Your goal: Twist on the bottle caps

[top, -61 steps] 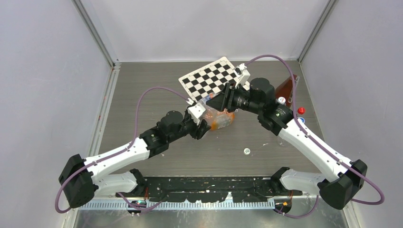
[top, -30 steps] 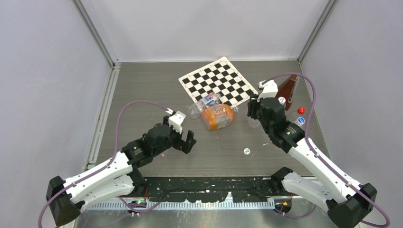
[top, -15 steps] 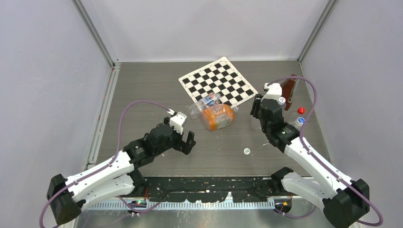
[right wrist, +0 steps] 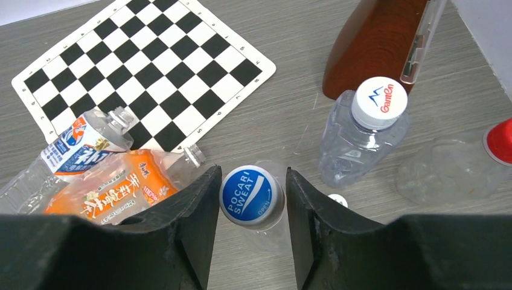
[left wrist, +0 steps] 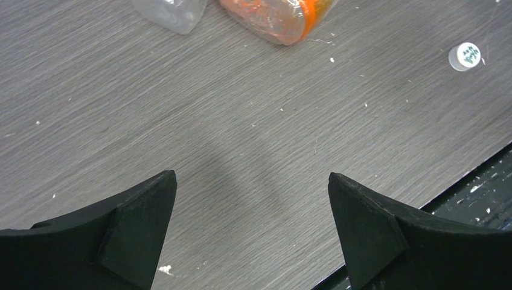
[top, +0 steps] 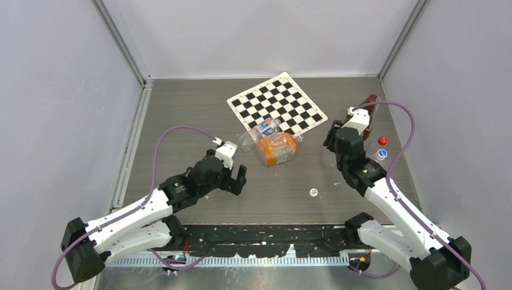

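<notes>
My right gripper (right wrist: 252,196) (top: 330,147) is shut on the blue-topped cap (right wrist: 252,194) of an upright clear bottle (top: 328,159), one finger on each side of it. A loose white bottle cap (top: 313,192) (left wrist: 466,55) lies flat on the table in front of it; the left wrist view shows it. Another upright clear bottle wears a white cap (right wrist: 379,103). Two open bottles lie on their sides mid-table, one orange-labelled (top: 276,148) (right wrist: 115,187), one blue-and-white-labelled (top: 258,132) (right wrist: 78,142). My left gripper (top: 232,181) (left wrist: 250,175) hangs open over bare table, near the lying bottles.
A checkerboard mat (top: 276,104) (right wrist: 139,72) lies at the back. A brown block (top: 368,107) (right wrist: 374,48) stands at the back right. A red cap (top: 382,140) (right wrist: 500,142) and a blue cap (top: 381,153) sit near the right edge. Walls close in three sides.
Both arms have left the orange-labelled bottle. The left arm drew back towards the near edge. The right gripper has shifted right with the blue-capped bottle.
</notes>
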{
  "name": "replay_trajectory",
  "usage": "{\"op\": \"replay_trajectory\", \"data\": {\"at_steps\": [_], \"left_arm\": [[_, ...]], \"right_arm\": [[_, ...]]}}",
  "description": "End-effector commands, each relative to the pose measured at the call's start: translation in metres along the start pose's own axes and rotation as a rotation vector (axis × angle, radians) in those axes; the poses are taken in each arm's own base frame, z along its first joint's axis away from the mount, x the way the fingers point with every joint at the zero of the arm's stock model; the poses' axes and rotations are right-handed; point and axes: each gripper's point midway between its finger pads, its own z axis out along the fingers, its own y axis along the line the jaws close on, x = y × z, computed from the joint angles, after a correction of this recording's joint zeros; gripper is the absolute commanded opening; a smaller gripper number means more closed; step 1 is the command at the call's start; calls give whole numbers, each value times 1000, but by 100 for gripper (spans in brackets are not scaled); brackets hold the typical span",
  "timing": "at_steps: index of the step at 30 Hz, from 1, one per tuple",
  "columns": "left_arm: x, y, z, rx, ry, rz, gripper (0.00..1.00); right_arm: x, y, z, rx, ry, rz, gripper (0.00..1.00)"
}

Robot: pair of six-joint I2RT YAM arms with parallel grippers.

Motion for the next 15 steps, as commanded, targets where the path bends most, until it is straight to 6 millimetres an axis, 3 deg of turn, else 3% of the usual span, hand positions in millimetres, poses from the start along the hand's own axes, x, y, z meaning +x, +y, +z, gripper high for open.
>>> {"op": "replay_trajectory", "data": {"at_steps": [1, 6, 10, 13, 15], "left_arm": [[-16, 12, -9, -96, -4, -59, 100], [-17, 8, -17, -62, -3, -61, 100], [-15, -14, -25, 78, -37, -93, 100], [-9, -27, -26, 160, -93, -241, 100], [0, -32, -25, 194, -99, -309, 100]], "right_arm": [[-10, -13, -5, 58, -36, 42, 51], [-17, -16, -10, 64, -55, 53, 61], [-17, -19, -11, 72, -59, 57, 63], [-20, -18, -14, 61, -58, 59, 66], [-27, -16, -19, 45, -63, 58, 74]]}}
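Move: The bottle with the blue cap stands right between the right hand's fingers, the cap at their pads and its middle some 9 cm below. From that hand the white-capped bottle is about 8 cm to the right and 5 cm ahead, the red-capped one about 13 cm to the right, level with it, and the lying orange-labelled bottle some 18 cm left and 4 cm ahead. From the empty left hand the blue-capped bottle is about 30 cm right, 11 cm ahead. The right hand lets go of the blue-capped bottle: its fingers, at first on either side of the cap, spread from just under half to about two thirds open while the hand eases about 1.5 cm to the right, towards the red-capped bottle, and about 1 cm back, its pointing almost unchanged. The left hand, empty and still wide open, slips about 1 cm left, then draws back and up about 2 cm over the bare table, away from the bottles, rolling some 10 degrees so that its left side drops. ##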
